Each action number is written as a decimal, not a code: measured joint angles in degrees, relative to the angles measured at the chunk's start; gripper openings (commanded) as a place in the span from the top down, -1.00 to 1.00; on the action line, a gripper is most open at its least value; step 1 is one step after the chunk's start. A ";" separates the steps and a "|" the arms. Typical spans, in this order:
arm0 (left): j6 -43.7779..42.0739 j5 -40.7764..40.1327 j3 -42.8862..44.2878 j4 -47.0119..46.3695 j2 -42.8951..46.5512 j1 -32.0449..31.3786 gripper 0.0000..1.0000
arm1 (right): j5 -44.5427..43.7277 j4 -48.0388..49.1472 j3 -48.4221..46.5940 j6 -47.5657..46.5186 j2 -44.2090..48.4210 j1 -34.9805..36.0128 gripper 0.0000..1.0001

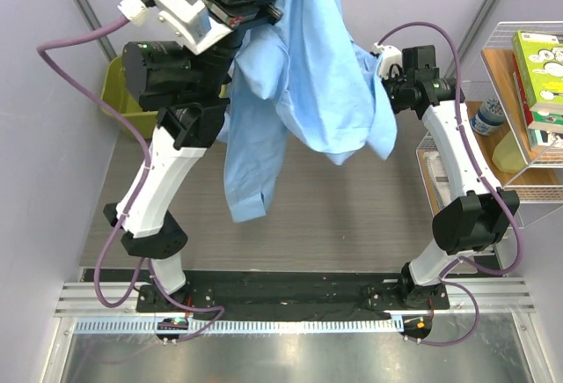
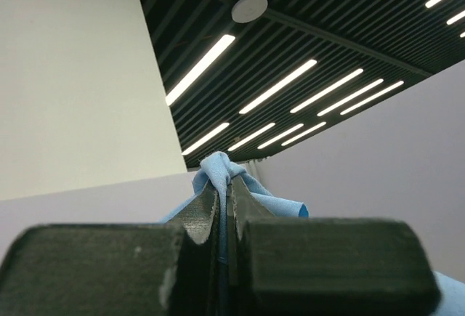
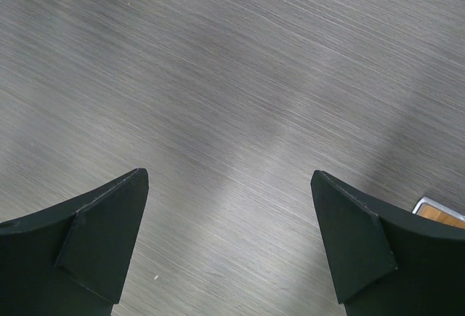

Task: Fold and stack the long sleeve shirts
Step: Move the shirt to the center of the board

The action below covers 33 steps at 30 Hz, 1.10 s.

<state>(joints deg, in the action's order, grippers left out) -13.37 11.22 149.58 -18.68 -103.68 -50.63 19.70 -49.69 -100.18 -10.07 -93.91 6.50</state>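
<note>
A light blue long sleeve shirt (image 1: pixel 308 75) hangs bunched from high above the table, one sleeve (image 1: pixel 246 180) dangling down to the left. My left arm (image 1: pixel 211 13) is raised toward the camera, its fingers beyond the top edge of the top view. In the left wrist view my left gripper (image 2: pixel 224 183) points at the ceiling, shut on a pinch of the blue shirt (image 2: pixel 218 167) that sticks out past the tips. My right gripper (image 3: pixel 229 173) is open over bare table with nothing between its fingers. From above it sits at the shirt's right edge (image 1: pixel 383 68).
The grey wood-grain table (image 1: pixel 352 216) lies below the hanging cloth. A green bin (image 1: pixel 119 92) stands at the back left. A wire shelf (image 1: pixel 519 172) with boxes and a bottle (image 1: pixel 486 116) stands along the right side.
</note>
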 measured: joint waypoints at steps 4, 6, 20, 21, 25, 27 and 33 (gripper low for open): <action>-3.63 -2.73 -2.40 0.00 0.00 1.18 1.00 | 0.00 0.00 0.00 0.13 -0.02 -0.02 -0.99; -4.07 -4.66 -7.02 -0.07 1.14 2.64 1.00 | 0.00 0.04 0.00 0.20 -0.11 -0.13 -1.00; 1.64 -6.45 -64.04 9.42 21.07 12.46 1.00 | 0.15 0.87 5.46 -0.24 0.70 -1.51 -0.99; 1.88 -5.64 -68.85 10.97 23.80 12.46 1.00 | 0.24 0.79 6.29 -0.33 1.11 -1.51 -0.99; 1.42 -1.64 -80.87 14.53 29.99 13.27 -0.02 | 1.60 0.83 9.57 -0.79 3.19 -1.51 -1.00; 0.61 0.20 -83.14 19.39 30.01 13.53 -0.50 | 2.75 0.81 10.80 -1.22 3.74 -1.51 -0.99; 4.61 2.25 -82.82 36.59 26.97 17.55 -0.87 | 7.15 0.61 13.70 -3.34 3.80 -1.49 -0.99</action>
<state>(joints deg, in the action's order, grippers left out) -8.75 13.47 66.76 17.91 -76.71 -33.08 26.85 -49.08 -86.48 -13.41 -90.11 5.02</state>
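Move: The left hand, high up and pointing upward, holds the light-blue shirt hanging below it. Its place, the middle of the bare board, lies about 10 cm ahead, 3 cm to the left and some 78 cm down. The green basket stands roughly 35 cm ahead and 33 cm left of that hand, about 72 cm below. From the empty right hand the board's middle is about 11 cm back, 33 cm to the left and 26 cm down. The left arm flings the held shirt down onto the middle of the board, first swinging forward about 18 cm as it starts to sink, then easing back some 6 cm in a fast drop of about 55 cm in all, while the wrist tips over by roughly 95 degrees until the fingers point down, forward and right. Late in the drop its fingers open wide and let go of the shirt, the hand still sinking above the cloth, while the open right hand eases a few centimetres down and back. ##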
